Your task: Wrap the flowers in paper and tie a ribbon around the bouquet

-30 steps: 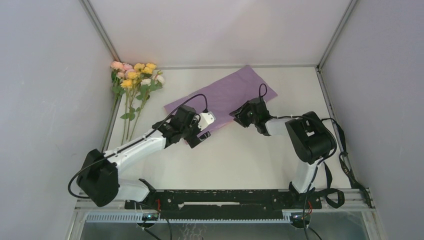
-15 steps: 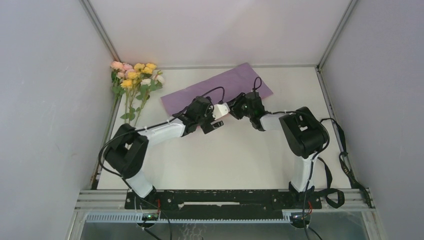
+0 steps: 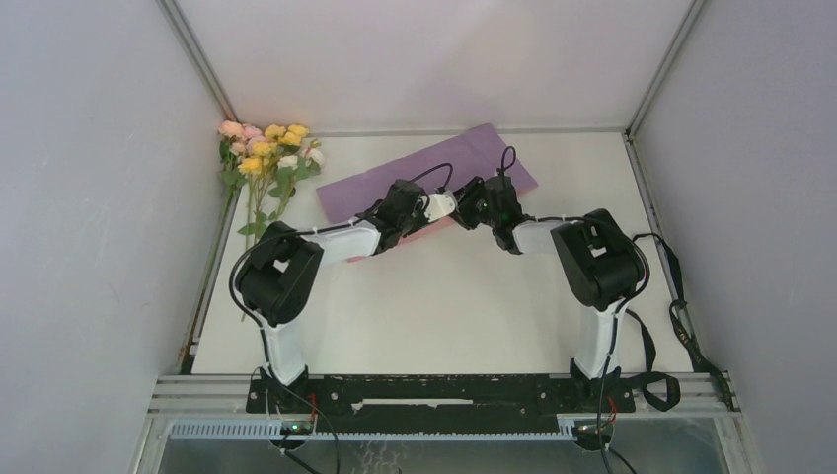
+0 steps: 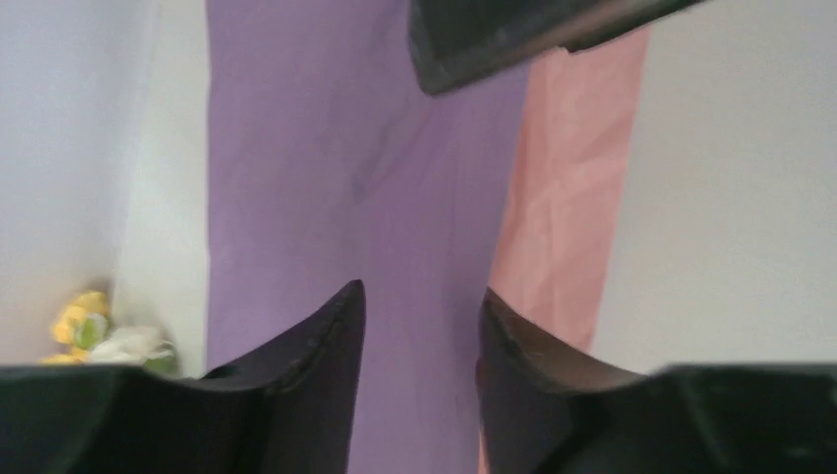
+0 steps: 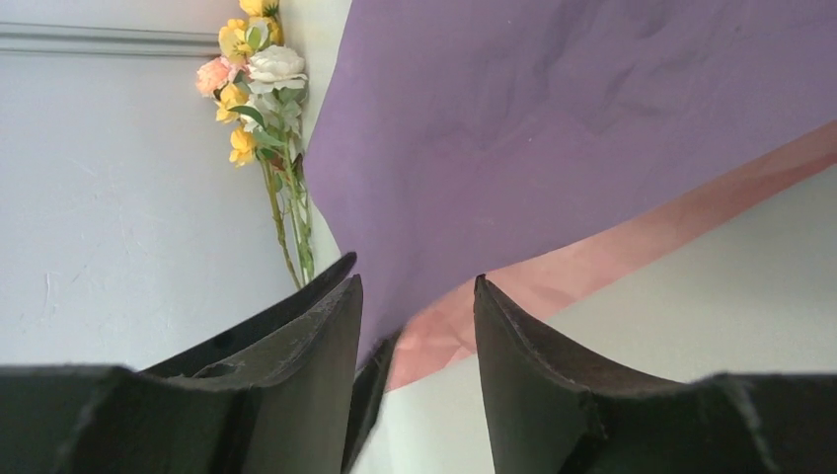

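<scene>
The lilac-purple paper point(image 3: 426, 166) lies flat at the back middle of the table, with a pink strip point(image 3: 437, 228) showing along its near edge. The flowers point(image 3: 265, 148) lean in the back left corner. My left gripper point(image 3: 441, 206) and right gripper point(image 3: 467, 213) meet tip to tip over the paper's near edge. In the left wrist view the left gripper point(image 4: 419, 316) is open, with purple paper point(image 4: 326, 148) under the gap. The right gripper point(image 5: 417, 296) is open astride the paper's edge point(image 5: 513, 276); the flowers point(image 5: 259, 84) show beyond. The ribbon is out of view.
Grey walls close in the table on the left, back and right. Black cables point(image 3: 681, 326) hang at the right edge, next to the right arm's base. White tabletop point(image 3: 444, 306) stretches between the paper and the arm bases.
My left arm swung right and forward until its gripper met the right gripper, and its jaws narrowed. The paper slid and turned toward the back wall. The right gripper edged left.
</scene>
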Tool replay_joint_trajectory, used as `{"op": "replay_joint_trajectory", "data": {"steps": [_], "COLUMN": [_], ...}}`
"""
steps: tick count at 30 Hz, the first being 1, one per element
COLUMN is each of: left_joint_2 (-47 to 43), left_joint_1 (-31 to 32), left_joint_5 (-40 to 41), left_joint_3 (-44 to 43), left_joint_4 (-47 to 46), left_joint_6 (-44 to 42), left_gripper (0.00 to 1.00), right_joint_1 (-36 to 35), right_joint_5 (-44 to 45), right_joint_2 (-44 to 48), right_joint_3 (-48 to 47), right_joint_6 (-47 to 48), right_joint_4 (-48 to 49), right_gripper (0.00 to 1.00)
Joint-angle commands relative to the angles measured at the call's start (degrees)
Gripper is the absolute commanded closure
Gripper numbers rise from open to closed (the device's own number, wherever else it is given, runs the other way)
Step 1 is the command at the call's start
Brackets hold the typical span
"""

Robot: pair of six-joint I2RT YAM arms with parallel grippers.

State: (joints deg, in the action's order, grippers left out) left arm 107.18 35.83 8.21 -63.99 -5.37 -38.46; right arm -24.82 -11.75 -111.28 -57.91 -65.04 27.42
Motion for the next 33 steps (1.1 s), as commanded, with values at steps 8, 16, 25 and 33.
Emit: {"op": "replay_joint_trajectory", "data": {"steps": [8, 16, 25, 33], "left_joint_2": [1.5, -9.0, -20.6, -5.9], "left_joint_1": [-1.1, -2.3, -20.3, -44.9], "left_joint_5": [4.2, -11.7, -42.1, -51.6], "left_joint_3": [-13.5, -26.0, -24.7, -17.0], "left_joint_4": [15.2, 36.9, 34.5, 26.1], "left_joint_6": [5.1, 20.8, 52.0, 68.5], "left_gripper": [1.0, 1.0, 1.0, 1.0], "right_joint_1": [3.1, 13.9, 24.3, 20.3], "right_joint_5": [-1.6, -3.7, 0.6, 2.8], "right_joint_2": [7.2, 28.6, 47.2, 43.2], "right_joint_3": [-1.7, 4.7, 10.6, 10.3], "right_joint_6": [7.0, 22.1, 34.2, 36.6], "right_joint_4": [-9.2, -34.7, -52.8, -54.5], "right_gripper": [0.44, 0.31, 0.04, 0.03]}}
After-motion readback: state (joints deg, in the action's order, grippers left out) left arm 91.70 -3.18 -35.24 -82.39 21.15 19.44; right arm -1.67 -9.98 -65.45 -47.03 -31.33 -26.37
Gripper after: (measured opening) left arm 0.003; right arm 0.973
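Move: The left gripper's half-open fingers are right at the near edge of the paper's purple upper layer, its edge about 1 cm ahead of and 2 cm below the hand point. The right gripper's fingers are about 6 cm to the right and 1 cm ahead of it; the flower heads lie some 33 cm to the left and 17 cm ahead. From the right hand, that edge is about 6 cm to its left, and the paper's right corner some 18 cm to its right and 8 cm ahead. Shut the left gripper on the paper's purple edge and pinch it, then haul it up a good 20 cm, drawing back slightly before swinging about 15 cm left towards the flowers' side and forward again, rolling the hand left side down some 65 degrees. Meanwhile sweep the right gripper right, back and up, away from the left one, sinking a little at the end and opening wide. ##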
